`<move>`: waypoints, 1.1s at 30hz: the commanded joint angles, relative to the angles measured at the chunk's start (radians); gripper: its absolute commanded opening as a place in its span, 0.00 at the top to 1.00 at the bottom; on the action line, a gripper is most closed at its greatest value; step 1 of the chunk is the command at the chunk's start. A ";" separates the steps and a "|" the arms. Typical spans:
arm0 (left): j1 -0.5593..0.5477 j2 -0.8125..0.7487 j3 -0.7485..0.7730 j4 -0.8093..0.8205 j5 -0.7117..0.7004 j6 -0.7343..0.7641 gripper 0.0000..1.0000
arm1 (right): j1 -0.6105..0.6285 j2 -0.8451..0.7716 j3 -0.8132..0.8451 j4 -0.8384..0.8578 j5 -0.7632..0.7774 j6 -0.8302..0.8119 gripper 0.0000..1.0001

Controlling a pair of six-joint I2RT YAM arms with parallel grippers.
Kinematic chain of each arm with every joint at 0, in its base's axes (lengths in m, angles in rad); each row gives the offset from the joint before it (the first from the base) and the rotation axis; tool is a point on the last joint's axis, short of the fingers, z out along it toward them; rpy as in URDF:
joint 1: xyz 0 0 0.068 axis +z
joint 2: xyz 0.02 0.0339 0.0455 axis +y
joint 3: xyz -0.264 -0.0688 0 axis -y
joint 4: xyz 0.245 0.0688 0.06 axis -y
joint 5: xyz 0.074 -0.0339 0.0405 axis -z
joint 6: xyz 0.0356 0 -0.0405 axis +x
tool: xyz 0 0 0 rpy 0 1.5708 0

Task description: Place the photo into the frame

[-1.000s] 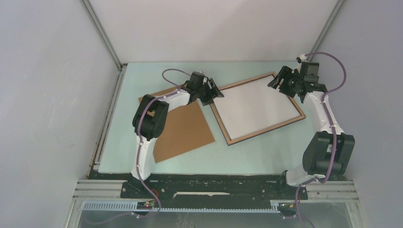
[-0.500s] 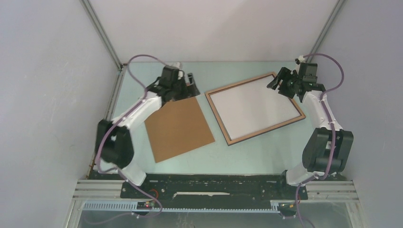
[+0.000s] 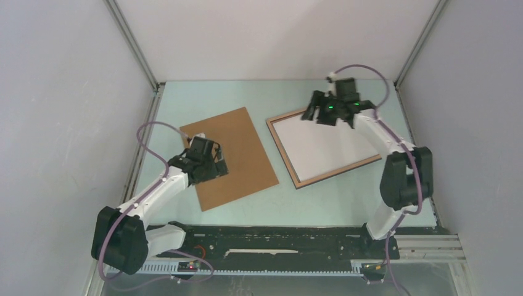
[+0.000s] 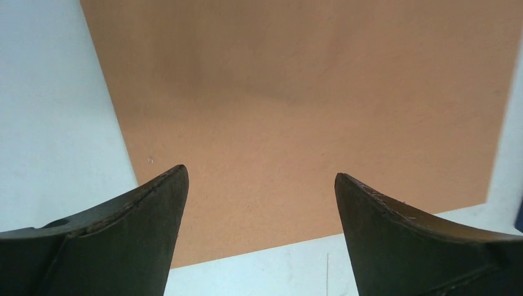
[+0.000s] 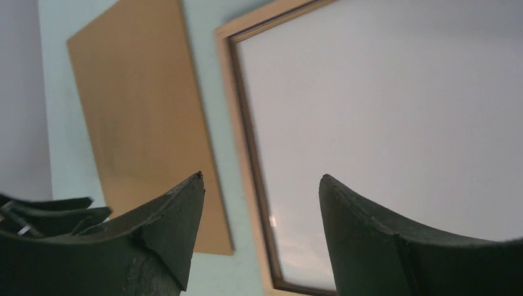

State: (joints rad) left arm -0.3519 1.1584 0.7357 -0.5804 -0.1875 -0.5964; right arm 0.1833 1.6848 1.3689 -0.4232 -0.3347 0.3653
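The frame (image 3: 284, 151) is a thin light-wood rectangle lying flat right of centre, its inside a plain whitish surface. A plain brown board (image 3: 247, 154) lies flat just left of the frame, with a strip of table between them. My left gripper (image 3: 213, 163) hovers over the board's left part, open and empty; the left wrist view shows the board (image 4: 308, 92) filling the space beyond the gripper (image 4: 260, 176). My right gripper (image 3: 313, 115) hangs open above the frame's far edge. Its wrist view shows the gripper (image 5: 262, 177) over the frame's left rail (image 5: 239, 123) and the board (image 5: 142, 111).
The pale green table (image 3: 345, 203) is walled in by grey panels at the left, back and right. A black base rail (image 3: 277, 237) runs along the near edge.
My left arm has pulled back from the board's far edge toward the near left, its gripper opening wider. My right arm has swung left from the frame's far right corner along its far edge.
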 commanded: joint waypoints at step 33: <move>0.263 -0.322 -0.414 0.192 -0.219 -0.421 0.00 | 0.409 0.368 0.016 0.132 -0.072 0.161 0.24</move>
State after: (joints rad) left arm -0.0982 0.7948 0.3424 -0.4084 -0.3576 -1.0138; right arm 0.6018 2.0212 1.3457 -0.3050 -0.3820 0.5083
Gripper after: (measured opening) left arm 0.996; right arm 0.763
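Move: The right hand has the brown board's middle about 39 cm to its left, 6 cm back and 15 cm below; the frame, with the photo already in it, is centred some 7 cm to that hand's right, 3 cm ahead and just as far below. The left hand hovers over the near half of the board, its middle about 9 cm ahead, 1 cm to the right and 5 cm below. Sweeping left some 18 cm and back about 10, the right hand leaves the frame, then sinks about 14 cm to the board's right edge, open fingers turning counter-clockwise and tipping downward. The left hand first drops some 4.5 cm onto the board, then slides left about 9 cm towards the board's left edge, turning nearly 40 degrees counter-clockwise, fingers wide open, seemingly dragging the board. ##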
